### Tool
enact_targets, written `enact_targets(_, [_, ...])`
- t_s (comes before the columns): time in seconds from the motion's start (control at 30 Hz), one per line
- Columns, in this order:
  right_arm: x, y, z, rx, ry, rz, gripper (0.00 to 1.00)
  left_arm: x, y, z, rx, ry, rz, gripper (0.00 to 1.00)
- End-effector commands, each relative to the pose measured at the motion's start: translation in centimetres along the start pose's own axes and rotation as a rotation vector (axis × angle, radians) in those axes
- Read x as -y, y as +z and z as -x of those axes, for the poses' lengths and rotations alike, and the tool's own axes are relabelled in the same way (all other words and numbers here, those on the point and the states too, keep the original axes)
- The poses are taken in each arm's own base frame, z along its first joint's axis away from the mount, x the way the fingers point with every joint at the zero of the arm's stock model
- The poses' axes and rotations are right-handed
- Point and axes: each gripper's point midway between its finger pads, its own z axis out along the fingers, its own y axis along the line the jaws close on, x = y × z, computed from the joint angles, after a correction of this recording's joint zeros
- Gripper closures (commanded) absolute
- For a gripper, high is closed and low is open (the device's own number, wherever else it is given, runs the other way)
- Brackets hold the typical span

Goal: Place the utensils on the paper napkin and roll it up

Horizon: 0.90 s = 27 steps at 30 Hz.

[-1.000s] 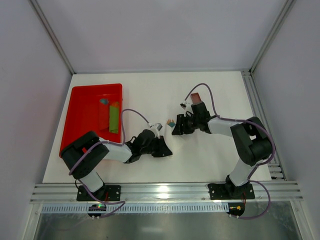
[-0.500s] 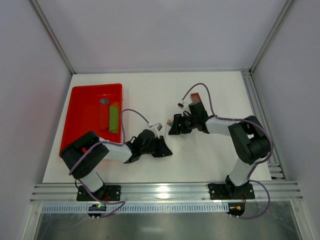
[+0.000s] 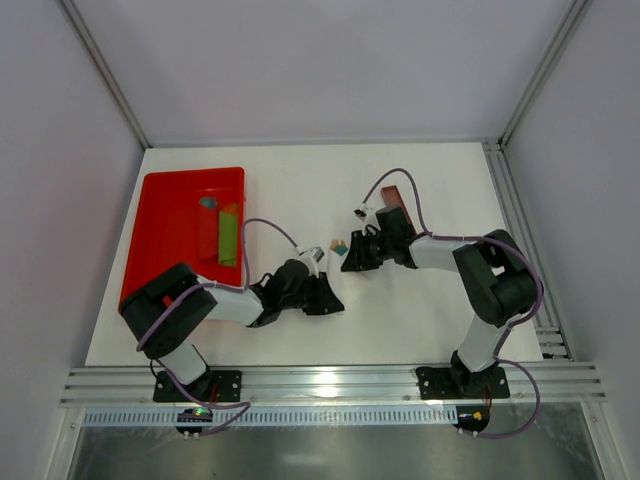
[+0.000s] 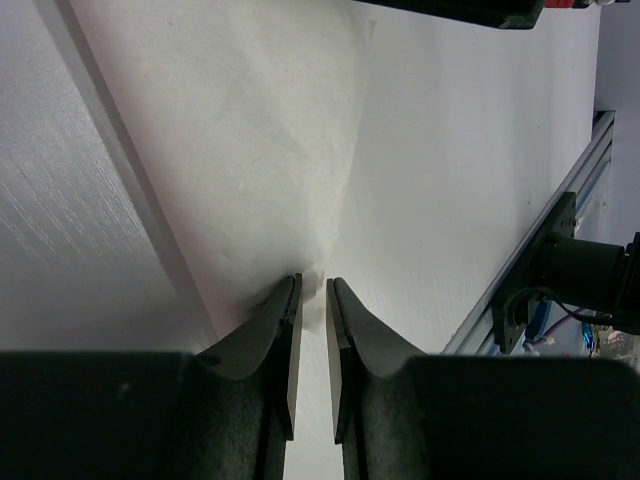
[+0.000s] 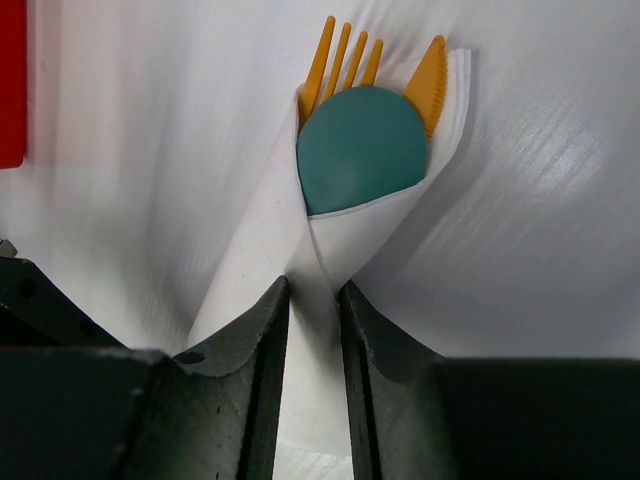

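The paper napkin (image 5: 365, 235) is wrapped into a cone around the utensils. An orange fork (image 5: 340, 55), a teal spoon bowl (image 5: 362, 150) and an orange knife tip (image 5: 432, 80) stick out of its far end. My right gripper (image 5: 315, 285) is shut on the narrow near part of that roll. In the top view the utensil heads (image 3: 340, 245) show just left of my right gripper (image 3: 352, 258). My left gripper (image 4: 313, 283) pinches a corner of the napkin sheet (image 4: 270, 150), which spreads away flat on the table. It sits low at mid-table (image 3: 326, 297).
A red tray (image 3: 160, 225) lies at the left with a green strip (image 3: 228, 237) in it. A reddish-brown flat bar (image 3: 392, 194) lies behind my right wrist. The aluminium rail (image 3: 330, 385) runs along the near table edge, with white walls around.
My right gripper's jaws have closed in on the rolled napkin, and that arm has shifted slightly left. The left arm has not moved.
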Motion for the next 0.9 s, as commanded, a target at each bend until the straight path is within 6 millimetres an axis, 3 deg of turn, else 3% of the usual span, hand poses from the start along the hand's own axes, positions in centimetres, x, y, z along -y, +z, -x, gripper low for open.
enact_targets(0.0, [0.7,0.3,-1.4,-0.034,-0.005,-0.01,0.73,-1.6,-0.6,-1.4,-0.034,0.014,0.063,0.8])
enact_targets(0.3, [0.1,0.3,-1.2,0.0,0.002,0.077,0.96,-0.6,-1.1,-0.4,-0.026,0.015,0.069,0.73])
enact_targets(0.37, [-0.1,0.3,-1.1,0.008,-0.005,0.092,0.96,1.1,-1.5,1.5,0.009,0.039,0.063,0.71])
enact_targets(0.4, [-0.3,0.2,-1.1,0.008,-0.004,0.105,0.96,0.6,-2.0,1.9,0.01,0.056,0.113,0.68])
enact_targets(0.47, [-0.5,0.0,-1.1,0.014,-0.007,0.115,0.96,2.4,-2.9,4.3,0.066,0.092,0.111,0.62])
enact_targets(0.6, [-1.4,-0.6,-0.4,0.043,-0.031,0.149,0.96,1.3,-4.3,6.8,0.087,0.121,0.183,0.49])
enact_targets(0.7, [-2.1,-1.2,0.1,0.061,-0.041,0.164,0.96,0.1,-5.1,7.4,0.063,0.087,0.183,0.46])
enact_targets(0.87, [-3.0,-2.2,0.8,0.086,-0.065,0.184,0.96,0.5,-5.8,7.7,0.027,0.061,0.094,0.43])
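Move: The right hand's fingertips straddle the loose top fold of the napkin roll, about 1 cm below and 1 cm left of them; the teal spoon head shows roughly 5 cm ahead and 1 cm left, with the fork tines some 6 cm ahead and 2 cm left. From the left hand, hovering over the napkin's near end, the roll's middle is about 6 cm straight ahead and 1 cm lower, and the spoon head around 14 cm straight ahead. The right hand closes its part-open fingers and pinches the napkin fold just behind the spoon head, then draws it back towards its base by about 2 cm, tilting slightly and rising a touch at the end. Once the right hand has shut, the left hand leaves the near end, rising quickly and swinging forward, then left alongside the roll, ending roughly 6 cm up, 6 cm forward and 5 cm left, with its nearly shut fingers spread to about half open. ##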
